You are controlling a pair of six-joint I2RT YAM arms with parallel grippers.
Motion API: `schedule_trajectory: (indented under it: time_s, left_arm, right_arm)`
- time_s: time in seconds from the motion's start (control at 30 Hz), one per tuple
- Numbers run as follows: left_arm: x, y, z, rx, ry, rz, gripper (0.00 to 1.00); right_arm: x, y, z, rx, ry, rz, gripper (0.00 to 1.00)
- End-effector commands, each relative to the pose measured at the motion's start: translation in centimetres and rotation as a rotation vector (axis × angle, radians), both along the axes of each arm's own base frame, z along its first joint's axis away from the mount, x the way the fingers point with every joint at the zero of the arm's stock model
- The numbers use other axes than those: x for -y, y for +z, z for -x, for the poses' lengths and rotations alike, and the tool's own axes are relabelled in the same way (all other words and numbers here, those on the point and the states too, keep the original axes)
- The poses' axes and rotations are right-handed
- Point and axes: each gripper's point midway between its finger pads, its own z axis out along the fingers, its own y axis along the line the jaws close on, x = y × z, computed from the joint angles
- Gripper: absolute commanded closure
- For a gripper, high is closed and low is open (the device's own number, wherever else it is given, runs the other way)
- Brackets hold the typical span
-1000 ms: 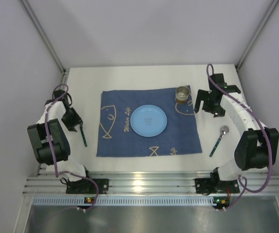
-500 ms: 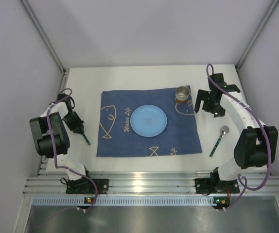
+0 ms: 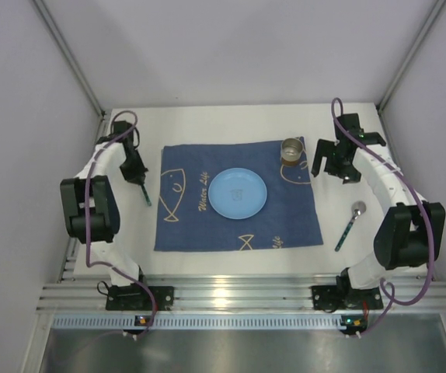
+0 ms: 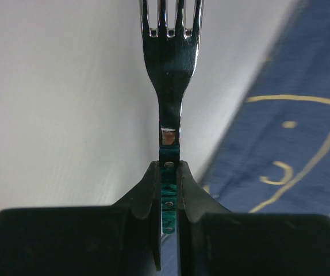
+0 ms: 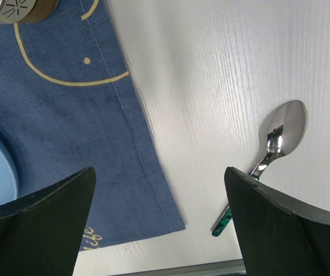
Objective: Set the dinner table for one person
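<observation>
The white dinner table [image 3: 231,260] carries a dark blue cloth [image 3: 237,194] with a light blue plate [image 3: 238,193] in its middle and a metal cup [image 3: 291,151] at its far right corner. My left gripper [image 3: 138,180] is shut on the green handle of a fork [image 4: 171,86] and holds it just left of the cloth; the tines point away in the left wrist view. My right gripper [image 3: 332,165] is open and empty, hovering right of the cup. A spoon [image 3: 348,224] with a green handle lies on the table right of the cloth, also in the right wrist view [image 5: 268,155].
Grey walls and metal posts enclose the table on three sides. A ridged aluminium rail [image 3: 238,295] runs along the near edge, with both arm bases on it. The cloth's right edge [image 5: 148,144] lies under my right gripper.
My left gripper has carried the fork from the near left of the table toward the far side, along the cloth's left edge. The right arm has barely moved.
</observation>
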Motion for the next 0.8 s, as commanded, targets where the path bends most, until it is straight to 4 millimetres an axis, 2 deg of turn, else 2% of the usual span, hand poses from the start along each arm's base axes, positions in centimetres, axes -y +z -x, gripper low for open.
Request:
schedule_trajectory:
  time_s: [0.0, 0.07, 0.1, 0.13, 0.17, 0.27, 0.33, 0.4, 0.63, 0.67, 0.7, 0.77]
  left_arm:
    - [6.2, 3.8, -3.5, 0.099, -0.194, -0.044, 1.0]
    - [8.8, 3.9, -3.9, 0.111, -0.24, -0.01, 1.0]
    - [11.2, 3.8, -3.7, 0.117, -0.288, 0.026, 1.0]
    - [12.4, 3.3, -3.6, 0.112, -0.308, 0.047, 1.0]
    - [14.5, 2.4, -3.0, 0.101, -0.354, 0.068, 1.0]
    - [17.0, -0.2, -1.1, 0.026, -0.393, 0.074, 1.0]
    - [17.6, -1.3, 0.0, -0.004, -0.395, 0.08, 1.0]
    - [18.2, -1.5, 0.6, -0.006, -0.4, 0.082, 1.0]
    - [17.9, -2.8, 1.9, -0.037, -0.391, 0.051, 1.0]
    - [18.1, -2.9, 2.0, -0.036, -0.396, 0.05, 0.95]
    - [18.1, -2.9, 2.2, -0.034, -0.397, 0.048, 0.8]
    - [18.1, -3.1, 2.5, -0.027, -0.395, 0.05, 0.59]
  right_arm:
    - [0.7, 1.6, -0.6, 0.047, -0.011, 0.019, 0.06]
    - [1.0, 1.8, -0.6, 0.053, -0.018, 0.029, 0.06]
    - [1.1, 1.9, -0.3, 0.053, -0.02, 0.033, 0.06]
    - [1.2, 2.1, -0.3, 0.058, -0.021, 0.041, 0.05]
    - [1.3, 2.1, -0.1, 0.058, -0.022, 0.043, 0.05]
    - [1.7, 1.6, 1.0, 0.038, -0.029, 0.056, 0.05]
    - [1.8, 1.7, 1.6, 0.04, -0.036, 0.052, 0.05]
    - [1.9, 1.5, 2.4, 0.034, -0.046, 0.049, 0.04]
    - [1.9, 0.7, 3.8, 0.004, -0.052, 0.042, 0.04]
    - [2.1, 0.5, 4.0, -0.005, -0.054, 0.048, 0.04]
    - [2.4, 0.5, 4.2, -0.007, -0.06, 0.055, 0.03]
    - [3.6, 0.1, 5.1, -0.021, -0.104, 0.062, 0.01]
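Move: The left hand holds the fork by its handle; the bare place for it on the mat, left of the plate, lies about 18 cm right, 3 cm back and 4 cm below. The mat's left edge is some 8 cm right and 2 cm back, the plate's middle 36 cm right and 1 cm back. From the right hand the spoon lies some 9 cm back, 9 cm right and 12 cm below, the cup 14 cm ahead and 13 cm left. Rightward in a quick arc, the left hand carries the fork about 18 cm over the mat's left edge, first rising and reaching forward some 4 cm, then drawing back and sinking beside the plate, turning some 25 degrees clockwise; there its fingers open and let go of the handle. The right hand, wide open and empty, eases back about 4 cm and slightly right, towards the spoon. ##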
